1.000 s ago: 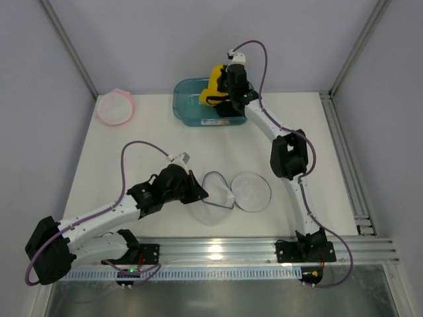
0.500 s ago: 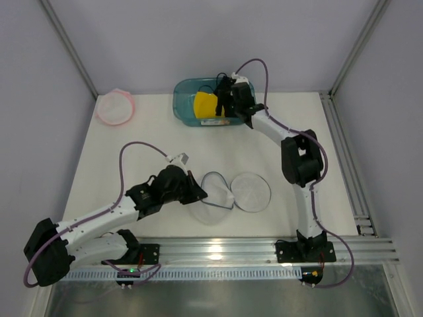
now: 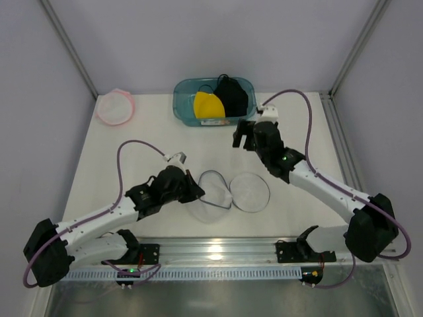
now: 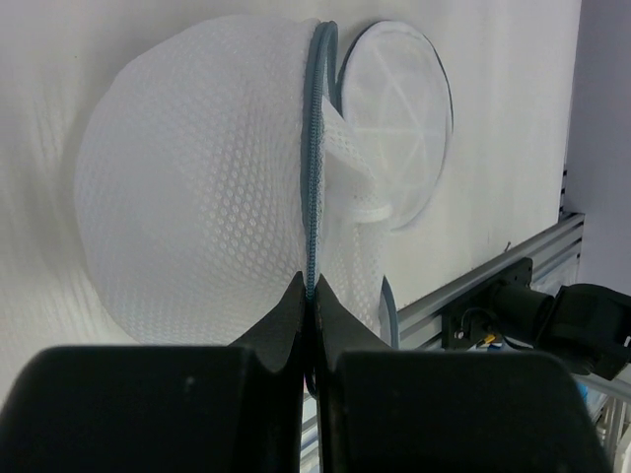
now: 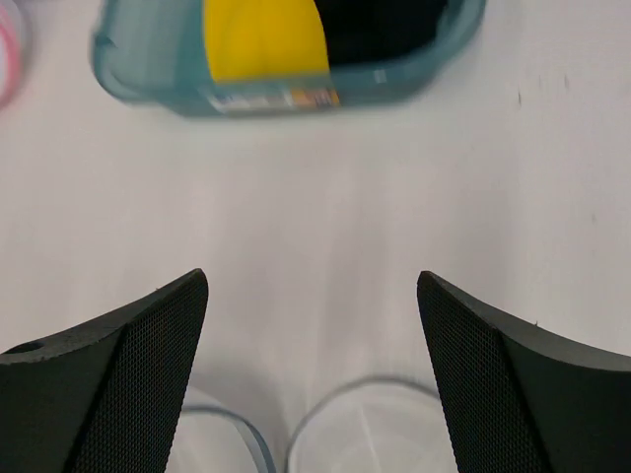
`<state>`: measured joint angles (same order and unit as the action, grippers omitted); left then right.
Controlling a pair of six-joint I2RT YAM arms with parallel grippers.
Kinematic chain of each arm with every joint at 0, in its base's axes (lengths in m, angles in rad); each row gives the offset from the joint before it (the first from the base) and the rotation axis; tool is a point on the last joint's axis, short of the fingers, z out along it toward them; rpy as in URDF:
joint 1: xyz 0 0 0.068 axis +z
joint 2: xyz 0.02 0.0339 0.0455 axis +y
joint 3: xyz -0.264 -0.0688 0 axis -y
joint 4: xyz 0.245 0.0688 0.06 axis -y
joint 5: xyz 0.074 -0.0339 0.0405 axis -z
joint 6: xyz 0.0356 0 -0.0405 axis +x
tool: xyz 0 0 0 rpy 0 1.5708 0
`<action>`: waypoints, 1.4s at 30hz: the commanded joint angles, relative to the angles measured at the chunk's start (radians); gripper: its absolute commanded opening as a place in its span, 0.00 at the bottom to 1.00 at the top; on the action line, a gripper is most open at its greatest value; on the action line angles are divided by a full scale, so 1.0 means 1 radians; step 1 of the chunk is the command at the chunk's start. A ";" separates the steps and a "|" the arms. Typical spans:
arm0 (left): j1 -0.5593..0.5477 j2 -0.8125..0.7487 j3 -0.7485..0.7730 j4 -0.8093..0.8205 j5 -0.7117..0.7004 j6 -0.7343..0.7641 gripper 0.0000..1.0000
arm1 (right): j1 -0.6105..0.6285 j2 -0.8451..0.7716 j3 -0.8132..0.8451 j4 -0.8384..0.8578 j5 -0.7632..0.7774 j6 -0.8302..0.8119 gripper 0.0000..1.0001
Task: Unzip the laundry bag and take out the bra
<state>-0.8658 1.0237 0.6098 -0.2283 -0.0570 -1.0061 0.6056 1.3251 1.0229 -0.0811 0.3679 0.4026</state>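
The laundry bag (image 3: 213, 200) lies open at the table's middle, white mesh with a grey-blue rim (image 4: 314, 148); its round flap (image 3: 251, 191) lies flat to the right. My left gripper (image 3: 198, 193) is shut on the bag's rim, as the left wrist view (image 4: 311, 293) shows. The bra (image 3: 206, 104), yellow and black, lies in the blue tub (image 3: 182, 109) at the back. My right gripper (image 3: 244, 135) is open and empty, above the table between the tub and the bag. In the right wrist view (image 5: 314, 296) the bra (image 5: 264, 39) is ahead and the bag's rim (image 5: 365, 389) is below.
A pink-rimmed round mesh bag (image 3: 114, 107) lies at the back left. An aluminium rail (image 3: 218, 247) runs along the near edge and another (image 3: 344, 152) along the right side.
My right gripper has let go of the bra into the tub and drawn back towards the table's middle, open. The left gripper has stayed shut on the bag's rim.
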 commanded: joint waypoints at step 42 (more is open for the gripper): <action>-0.002 0.090 0.057 0.032 -0.023 0.031 0.00 | 0.198 -0.568 -0.755 -0.046 0.086 0.477 0.04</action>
<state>-0.8658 1.1152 0.6376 -0.2283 -0.0814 -0.9871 0.7887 0.8635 0.2520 -0.1951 0.4820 1.0031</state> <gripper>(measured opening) 0.005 0.045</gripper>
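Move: The laundry bag's opened flap lies about 13 cm back, 1 to the right and 21 below the open right hand, its right rim some 15 back and 8 right at the same depth. The bag's pouch is about 11 cm left of the flap's middle and 2 nearer the base; the bra lies in the bin, some 20 ahead and 12 left. From the left hand, which grips the bag, the flap is about 17 right, 4 ahead, 11 below. Right hand dives about 20 cm, backward and slightly right, closing on the flap's right rim; left keeps hold. ##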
